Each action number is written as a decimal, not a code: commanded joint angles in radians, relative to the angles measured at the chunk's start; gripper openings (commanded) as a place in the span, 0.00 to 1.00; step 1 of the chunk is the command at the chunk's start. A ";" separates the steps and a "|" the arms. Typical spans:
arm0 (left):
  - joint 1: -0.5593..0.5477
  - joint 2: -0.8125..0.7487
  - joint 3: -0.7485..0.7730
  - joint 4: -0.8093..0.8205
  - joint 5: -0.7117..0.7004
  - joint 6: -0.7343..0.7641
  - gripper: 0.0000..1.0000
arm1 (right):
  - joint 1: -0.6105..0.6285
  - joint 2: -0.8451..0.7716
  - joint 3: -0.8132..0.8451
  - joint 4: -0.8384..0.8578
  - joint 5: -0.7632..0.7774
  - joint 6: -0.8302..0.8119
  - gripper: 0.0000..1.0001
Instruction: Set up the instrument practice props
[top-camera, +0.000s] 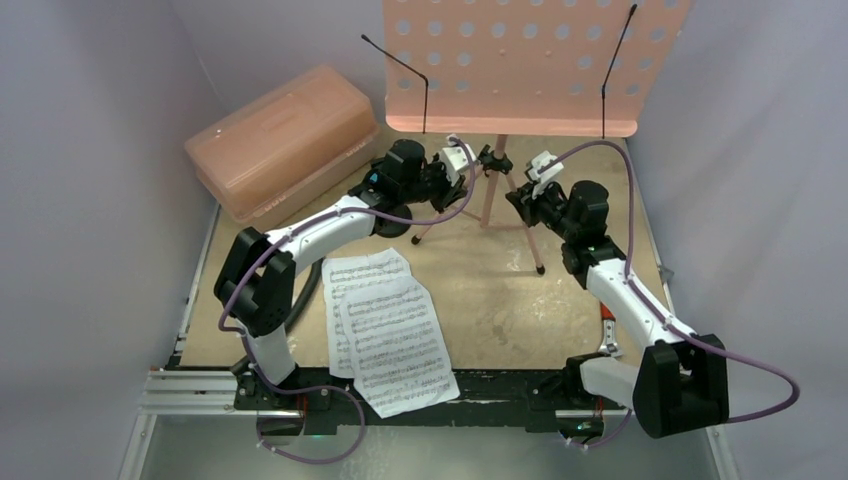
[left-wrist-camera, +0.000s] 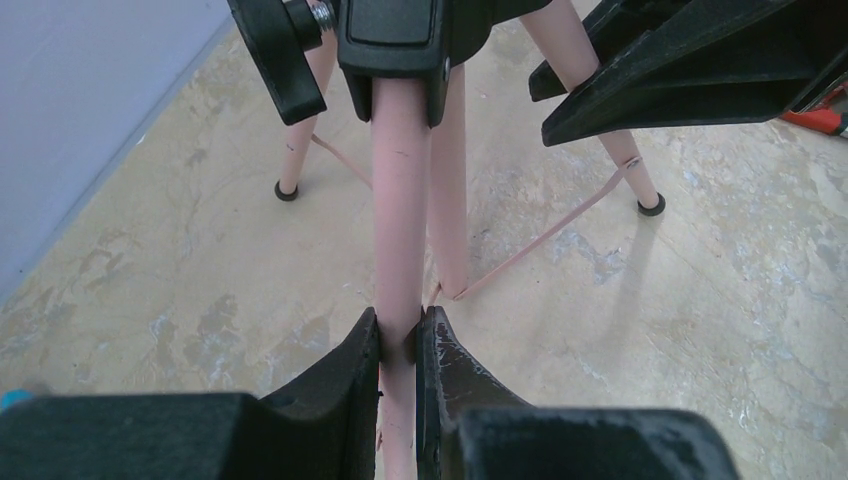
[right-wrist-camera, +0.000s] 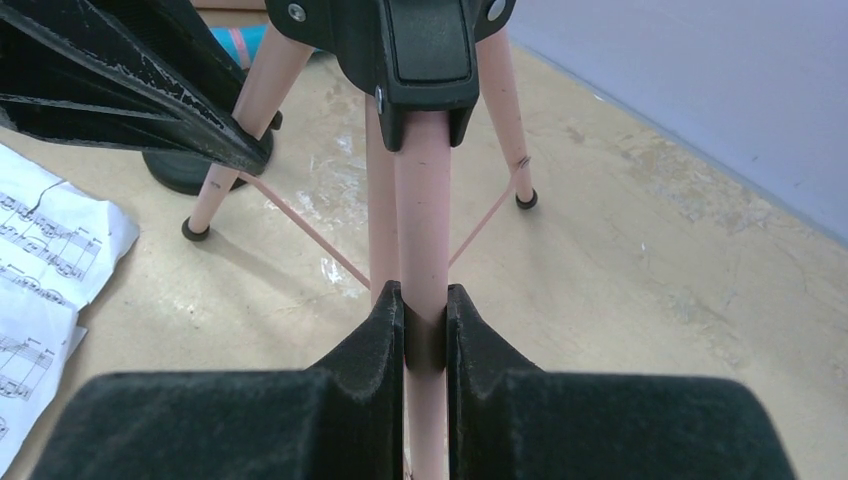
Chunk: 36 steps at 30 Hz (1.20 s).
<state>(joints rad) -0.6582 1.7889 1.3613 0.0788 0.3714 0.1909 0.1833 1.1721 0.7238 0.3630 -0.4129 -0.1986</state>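
The pink perforated music stand (top-camera: 520, 65) stands at the back of the table on its tripod legs. My left gripper (left-wrist-camera: 400, 335) is shut on one pink leg (left-wrist-camera: 400, 200) just below the black hub (left-wrist-camera: 390, 40). My right gripper (right-wrist-camera: 425, 310) is shut on another leg (right-wrist-camera: 425, 200) from the opposite side. From above, the left gripper (top-camera: 478, 165) and right gripper (top-camera: 520, 205) flank the pole. Two sheet-music pages (top-camera: 385, 330) lie overlapped near the front. The black round mic stand base (right-wrist-camera: 190, 170) and a bit of the cyan microphone (right-wrist-camera: 235, 40) sit behind the left leg.
A large translucent pink case (top-camera: 285, 140) lies at the back left against the wall. Grey walls close in both sides. The stand's feet (left-wrist-camera: 650, 205) rest on the tan tabletop (top-camera: 500, 310). A metal rail (top-camera: 190, 385) runs along the near edge.
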 joint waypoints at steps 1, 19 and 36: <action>0.024 -0.026 -0.010 -0.029 -0.075 -0.013 0.00 | 0.010 -0.061 -0.020 -0.022 -0.094 0.062 0.01; 0.024 -0.162 -0.174 0.094 -0.079 -0.041 0.78 | 0.010 -0.153 -0.066 0.011 -0.035 0.150 0.98; 0.024 -0.564 -0.514 0.144 -0.340 -0.126 0.92 | 0.010 -0.363 -0.107 -0.129 0.036 0.233 0.98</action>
<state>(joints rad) -0.6395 1.3270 0.9150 0.1967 0.1551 0.1429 0.1898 0.8684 0.6281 0.2806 -0.4152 -0.0227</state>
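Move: Both hands still pinch a pink tripod leg, each leg lying right between its own finger pads. From the left hand, the black tripod hub is about 3 cm ahead, 4 cm right and 7 cm up, the left leg's rubber foot about 9 cm left, 9 cm back and 19 cm down, and the mic stand some 14 cm left, 5 cm back and lower. From the right hand, the hub is roughly 3 cm ahead, 3 cm left and 5 cm up. The left hand opens its fingers wide to let go of the left leg and draws off to its left, about 9 cm towards the mic stand and 5 cm back, dipping a couple of centimetres before climbing to end about 3 cm higher, while it turns some 15 degrees counter-clockwise. Meanwhile the right hand spreads its fingers fully off the right leg and backs straight away towards the base, about 6 cm, rising about 4 cm with its left side rolling slightly up. ##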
